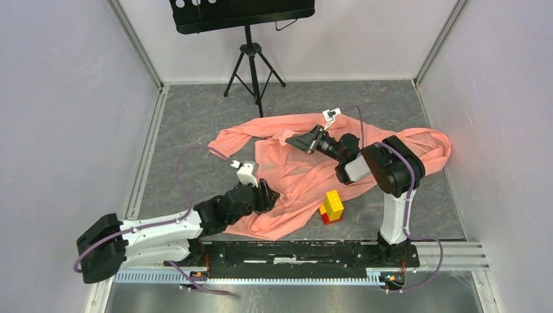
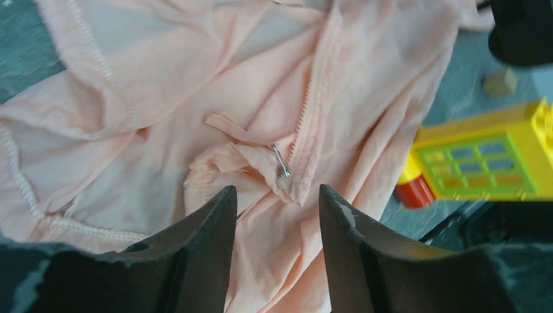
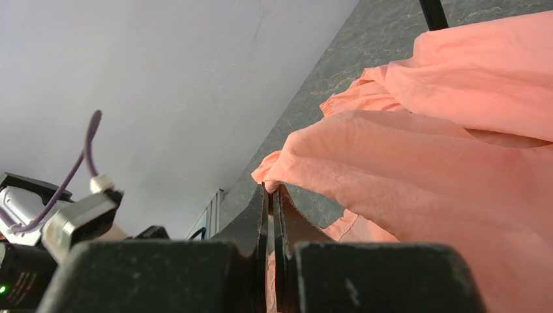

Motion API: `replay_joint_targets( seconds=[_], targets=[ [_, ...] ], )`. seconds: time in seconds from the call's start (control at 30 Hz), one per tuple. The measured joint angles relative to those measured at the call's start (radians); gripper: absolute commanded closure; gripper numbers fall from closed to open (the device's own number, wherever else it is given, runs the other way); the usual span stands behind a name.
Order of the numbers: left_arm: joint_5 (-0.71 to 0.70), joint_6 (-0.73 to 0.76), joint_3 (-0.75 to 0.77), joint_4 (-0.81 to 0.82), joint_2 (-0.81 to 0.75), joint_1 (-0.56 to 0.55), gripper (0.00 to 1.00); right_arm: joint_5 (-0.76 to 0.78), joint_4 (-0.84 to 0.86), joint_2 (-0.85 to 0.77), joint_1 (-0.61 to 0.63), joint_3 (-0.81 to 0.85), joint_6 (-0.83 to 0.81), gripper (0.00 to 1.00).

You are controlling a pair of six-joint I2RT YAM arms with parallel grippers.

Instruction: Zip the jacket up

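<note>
The salmon-pink jacket (image 1: 306, 171) lies crumpled on the grey floor mat, its sleeves spread left and right. My left gripper (image 1: 265, 193) hovers over the near hem with its jaws apart. In the left wrist view the left gripper (image 2: 277, 195) holds nothing, and the fabric lies just below it. The zipper line (image 2: 311, 98) runs up the jacket (image 2: 195, 98), and its small metal pull (image 2: 282, 164) sits just ahead of my fingertips. My right gripper (image 1: 291, 139) is shut on a fold of the jacket (image 3: 424, 150) near the collar, lifting it. The right gripper (image 3: 272, 189) pinches the fabric's edge.
A yellow-and-red block stack (image 1: 332, 206) stands beside the jacket's near right edge; in the left wrist view the block stack (image 2: 482, 163) sits to the right. A black tripod stand (image 1: 251, 59) stands at the back. Grey walls enclose the mat on three sides.
</note>
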Motion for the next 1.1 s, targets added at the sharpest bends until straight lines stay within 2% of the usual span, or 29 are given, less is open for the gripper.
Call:
replay_joint_targets(
  seconds=[0.07, 0.17, 0.27, 0.43, 0.63, 0.93, 1.1],
  targets=[
    [0.004, -0.113, 0.018, -0.047, -0.008, 0.046, 0.57, 0.0, 0.0, 0.0, 0.0, 0.0, 0.0, 1.0],
    [0.039, -0.226, 0.044, -0.078, 0.027, 0.094, 0.6, 0.0, 0.0, 0.0, 0.0, 0.0, 0.0, 1.0],
    [0.094, -0.296, 0.077, -0.083, 0.102, 0.1, 0.65, 0.0, 0.0, 0.0, 0.0, 0.0, 0.0, 1.0],
    [0.176, -0.388, 0.087, -0.073, 0.194, 0.1, 0.67, 0.0, 0.0, 0.0, 0.0, -0.001, 0.0, 1.0],
    [0.212, -0.449, 0.086, -0.05, 0.225, 0.1, 0.72, 0.0, 0.0, 0.0, 0.0, -0.002, 0.001, 1.0],
    [0.237, -0.496, 0.086, -0.021, 0.262, 0.1, 0.69, 0.0, 0.0, 0.0, 0.0, -0.002, 0.002, 1.0],
    [0.235, -0.505, 0.085, -0.026, 0.262, 0.1, 0.71, 0.0, 0.0, 0.0, 0.0, -0.002, 0.005, 1.0]
  ],
)
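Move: The zipper pull lies about 5 cm ahead of the half-open, empty left hand, 5 cm to its right and 7 cm below. The toy block stack stands some 15 cm to that hand's right, 4 cm back and 5 cm lower. The raised flap in the right fingers is about 15 cm ahead of the left hand, 3 cm right and 5 cm higher. From the right hand the pull lies roughly 12 cm back, 2 cm right and 13 cm below. The right fingers keep their pinch on the jacket flap, staying still, while the left hand closes in on the zipper pull. After a brief nudge forward, the left hand sinks about 4 cm and shifts some 3 cm right, easing to a stop just short of the pull. Its wrist tips the fingers down by roughly 30 degrees as they narrow to about half their gap, still open around nothing. ##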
